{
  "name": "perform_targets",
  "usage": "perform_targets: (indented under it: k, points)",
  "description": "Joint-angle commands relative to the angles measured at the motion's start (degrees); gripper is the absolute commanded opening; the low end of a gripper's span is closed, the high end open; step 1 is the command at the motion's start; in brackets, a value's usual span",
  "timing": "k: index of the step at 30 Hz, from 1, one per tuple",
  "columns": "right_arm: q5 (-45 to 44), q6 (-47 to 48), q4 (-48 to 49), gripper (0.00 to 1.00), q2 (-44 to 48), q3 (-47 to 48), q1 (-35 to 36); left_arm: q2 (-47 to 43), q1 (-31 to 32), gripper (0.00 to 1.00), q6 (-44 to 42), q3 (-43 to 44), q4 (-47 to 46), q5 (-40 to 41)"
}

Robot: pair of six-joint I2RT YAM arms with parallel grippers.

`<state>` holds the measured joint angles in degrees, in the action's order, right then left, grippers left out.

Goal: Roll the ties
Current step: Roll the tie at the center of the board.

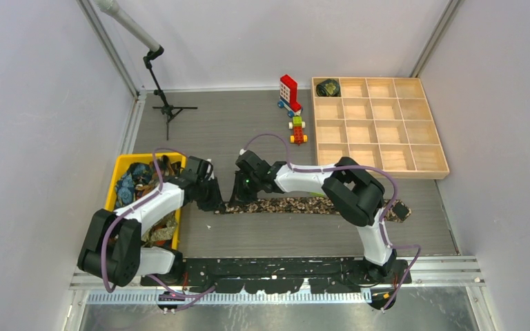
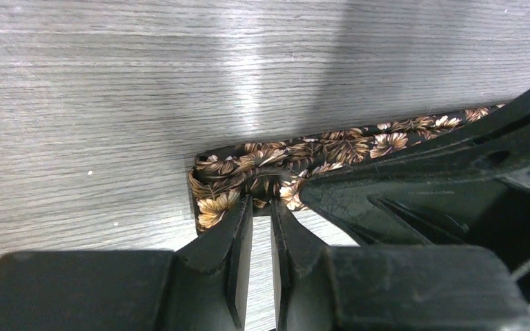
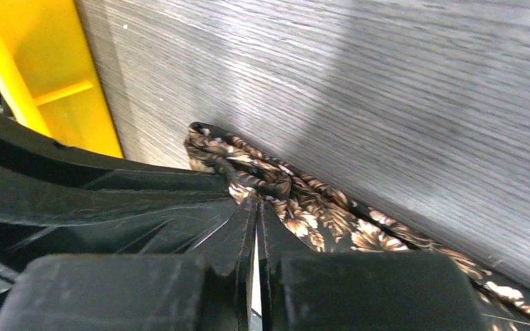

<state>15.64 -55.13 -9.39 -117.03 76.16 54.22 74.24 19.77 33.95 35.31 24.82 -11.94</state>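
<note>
A brown-and-tan leaf-patterned tie point(image 1: 297, 205) lies flat along the table, its left end folded over on itself point(image 2: 214, 183). My left gripper point(image 1: 215, 200) is at that folded end, and its jaws point(image 2: 262, 201) stand nearly together with a pinch of the fabric at their tips. Right beside it, my right gripper point(image 1: 238, 196) is shut on the same fold point(image 3: 257, 202), where the cloth bunches into a small hump point(image 3: 262, 181). A rolled tie point(image 1: 328, 87) sits in the far-left cell of the wooden grid tray point(image 1: 379, 172). More ties fill the yellow bin point(image 1: 125, 163).
The yellow bin stands just left of both grippers, its wall close by point(image 3: 55, 69). Red-and-white toy bricks point(image 1: 289, 93) and a small coloured toy point(image 1: 297, 129) stand left of the tray. A black tripod stand point(image 1: 168, 109) is at the back left.
</note>
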Motion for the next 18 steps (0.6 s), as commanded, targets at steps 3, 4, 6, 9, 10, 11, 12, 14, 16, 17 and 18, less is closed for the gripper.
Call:
perform_targets:
  k: [3,4,6,9,10,11,12,14,16,17,18]
  points:
    - [-2.19,1.84,0.03,0.09,-0.33,-1.60,-0.45,-3.78,0.18,0.25,-1.28,2.13,2.29,2.38]
    - [-2.13,1.87,-0.03,0.09,-0.45,-1.74,-0.50,-4.16,0.23,0.27,-1.38,2.32,2.52,2.56]
    - [-2.10,1.89,-0.07,0.09,-0.61,-1.81,-0.45,-4.61,0.18,0.34,-1.48,2.54,3.26,2.91]
    - [-2.02,1.75,0.11,0.09,-0.85,-1.76,-0.49,-5.51,0.18,0.48,-1.70,3.16,5.31,5.03]
    - [-2.02,1.78,0.09,0.09,-0.80,-1.73,-0.46,-6.17,0.18,0.54,-1.58,3.19,6.26,6.60]
    - [-2.07,1.74,0.07,0.09,-0.76,-1.76,-0.44,-6.85,0.18,0.57,-1.73,3.11,6.75,8.18]
    - [-2.08,1.83,0.07,0.09,-0.79,-1.72,-0.43,-7.65,0.20,0.60,-1.88,3.00,7.21,9.27]
    - [-2.10,1.85,0.08,0.09,-0.74,-1.58,-0.48,-8.91,0.18,0.61,-1.77,2.70,8.09,11.33]
    - [-2.02,1.87,0.12,0.09,-0.91,-1.50,-0.43,-9.36,0.12,0.61,-0.99,2.46,8.79,14.47]
    - [-1.87,1.83,0.03,0.09,-0.96,-1.47,-0.45,-9.29,-0.09,0.60,-0.83,2.24,8.47,14.63]
    - [-1.84,1.84,0.09,0.09,-1.10,-1.40,-0.43,-9.14,-0.27,0.59,-0.82,1.82,7.68,14.15]
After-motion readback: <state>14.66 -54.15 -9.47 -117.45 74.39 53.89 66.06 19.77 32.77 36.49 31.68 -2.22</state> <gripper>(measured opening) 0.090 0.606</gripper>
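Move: Right at the left hand is the tie's folded left end, its middle scarcely 1 cm to the left and 1 cm below, the nearly shut fingers still on it; from the right hand it lies about 5 cm left, 1 cm back and 2 cm lower. The yellow box's middle is some 22 cm to the left hand's left, level fore and aft. The green block stands roughly 25 cm to the right of the right hand and 3 cm farther out. Letting go of the tie's folded end, the left hand opens its fingers to a bit over half and rises about 2 cm, then also swings some 3 cm left towards the yellow box, tilting slightly. Meanwhile the right hand, fingers kept shut at the fold, sinks about 1.5 cm and shifts 1 cm left, then stays there holding the fold. ##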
